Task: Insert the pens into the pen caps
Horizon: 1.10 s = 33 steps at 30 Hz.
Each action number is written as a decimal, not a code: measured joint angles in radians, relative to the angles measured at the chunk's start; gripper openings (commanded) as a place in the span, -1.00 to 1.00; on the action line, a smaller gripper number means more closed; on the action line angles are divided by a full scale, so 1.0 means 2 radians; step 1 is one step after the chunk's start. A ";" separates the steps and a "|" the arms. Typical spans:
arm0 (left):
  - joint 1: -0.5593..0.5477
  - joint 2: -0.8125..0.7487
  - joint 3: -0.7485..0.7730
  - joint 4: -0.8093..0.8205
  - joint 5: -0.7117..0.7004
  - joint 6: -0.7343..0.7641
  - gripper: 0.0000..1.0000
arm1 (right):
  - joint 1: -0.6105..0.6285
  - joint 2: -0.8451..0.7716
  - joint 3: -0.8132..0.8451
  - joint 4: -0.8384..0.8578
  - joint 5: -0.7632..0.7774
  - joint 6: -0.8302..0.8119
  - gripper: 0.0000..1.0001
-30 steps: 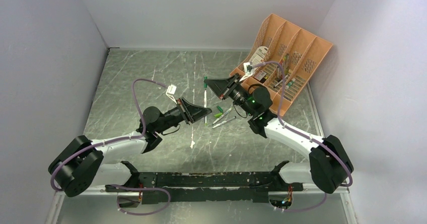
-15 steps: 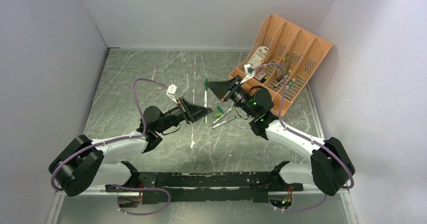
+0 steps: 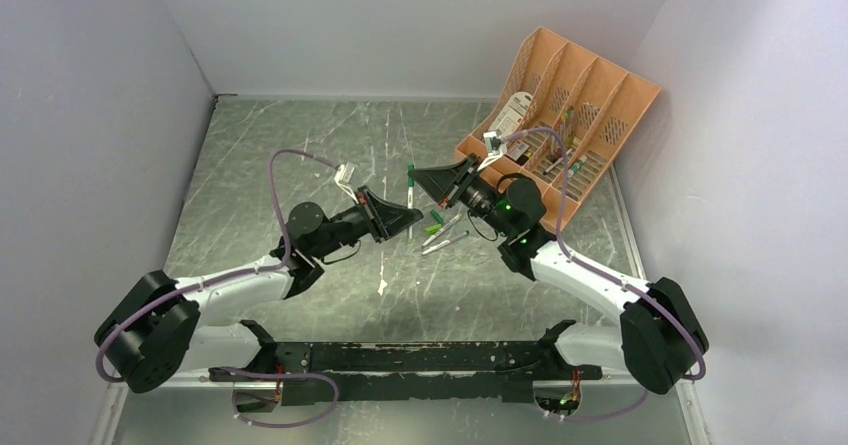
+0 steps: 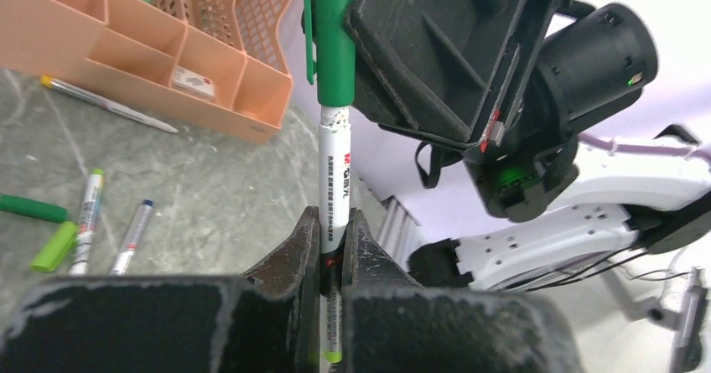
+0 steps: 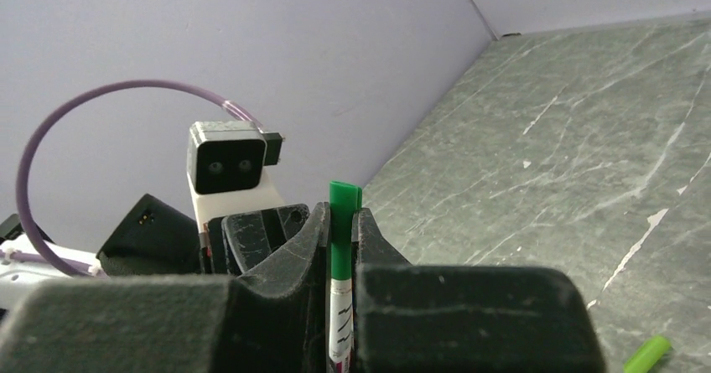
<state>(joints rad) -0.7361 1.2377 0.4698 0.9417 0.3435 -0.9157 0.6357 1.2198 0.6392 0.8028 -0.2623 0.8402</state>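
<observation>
Both grippers hold one pen upright between them above the table. My left gripper (image 4: 333,219) (image 3: 404,218) is shut on the white barrel of the pen (image 4: 334,172) (image 3: 410,198). My right gripper (image 5: 339,215) (image 3: 419,179) is shut on a green pen cap (image 5: 340,235) (image 4: 335,38) (image 3: 410,171) whose lower end sits over the pen's tip. Two more pens (image 4: 86,220) (image 4: 132,237) lie on the table, with a dark green cap (image 4: 33,208) and a light green cap (image 4: 54,246) beside them.
An orange organizer (image 3: 585,100) (image 4: 180,50) with mixed stationery stands at the back right, just behind my right arm. A thin pen (image 4: 107,104) lies in front of it. Grey walls close in the left, back and right sides.
My left gripper has moved slightly toward the back, pushing the pen toward the cap in my right gripper. Less of the white barrel shows between the two grippers.
</observation>
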 measured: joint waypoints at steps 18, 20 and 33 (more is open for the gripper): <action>0.003 -0.061 0.049 -0.110 0.004 0.259 -0.87 | 0.002 -0.121 0.032 -0.170 -0.001 -0.124 0.22; 0.003 -0.065 0.049 -0.117 0.007 0.276 -0.86 | 0.002 -0.131 0.038 -0.188 0.008 -0.134 0.22; 0.003 -0.063 0.065 -0.167 0.018 0.334 -0.86 | 0.003 -0.092 0.095 -0.229 0.017 -0.151 0.21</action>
<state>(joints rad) -0.7292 1.1114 0.5995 0.6071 0.3786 -0.2485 0.6411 1.0359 0.8288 0.3450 -0.2283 0.5373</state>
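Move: My right fingers hold the green cap, already on the tip of the pen in my left fingers; that cap lies about 6 cm ahead of my left hand, neither left nor right of it, and 5 cm above. On the table, some 25 cm below my left hand, the spare dark green cap lies 18 cm ahead and 7 cm right, a light green cap 15 cm ahead and 6 cm right, the loose pens 12 cm ahead and 10 cm right. I finish pressing cap and pen together, then spread my right fingers wide and come free of the cap, drawing back and to the right about 3 cm each while rising nearly 5 cm, and easing slightly left and forward again at the end. My left hand keeps its pinch on the pen and rolls some 35 degrees, tipping the capped end up, while bobbing up 2–3 cm and partly sinking back. ##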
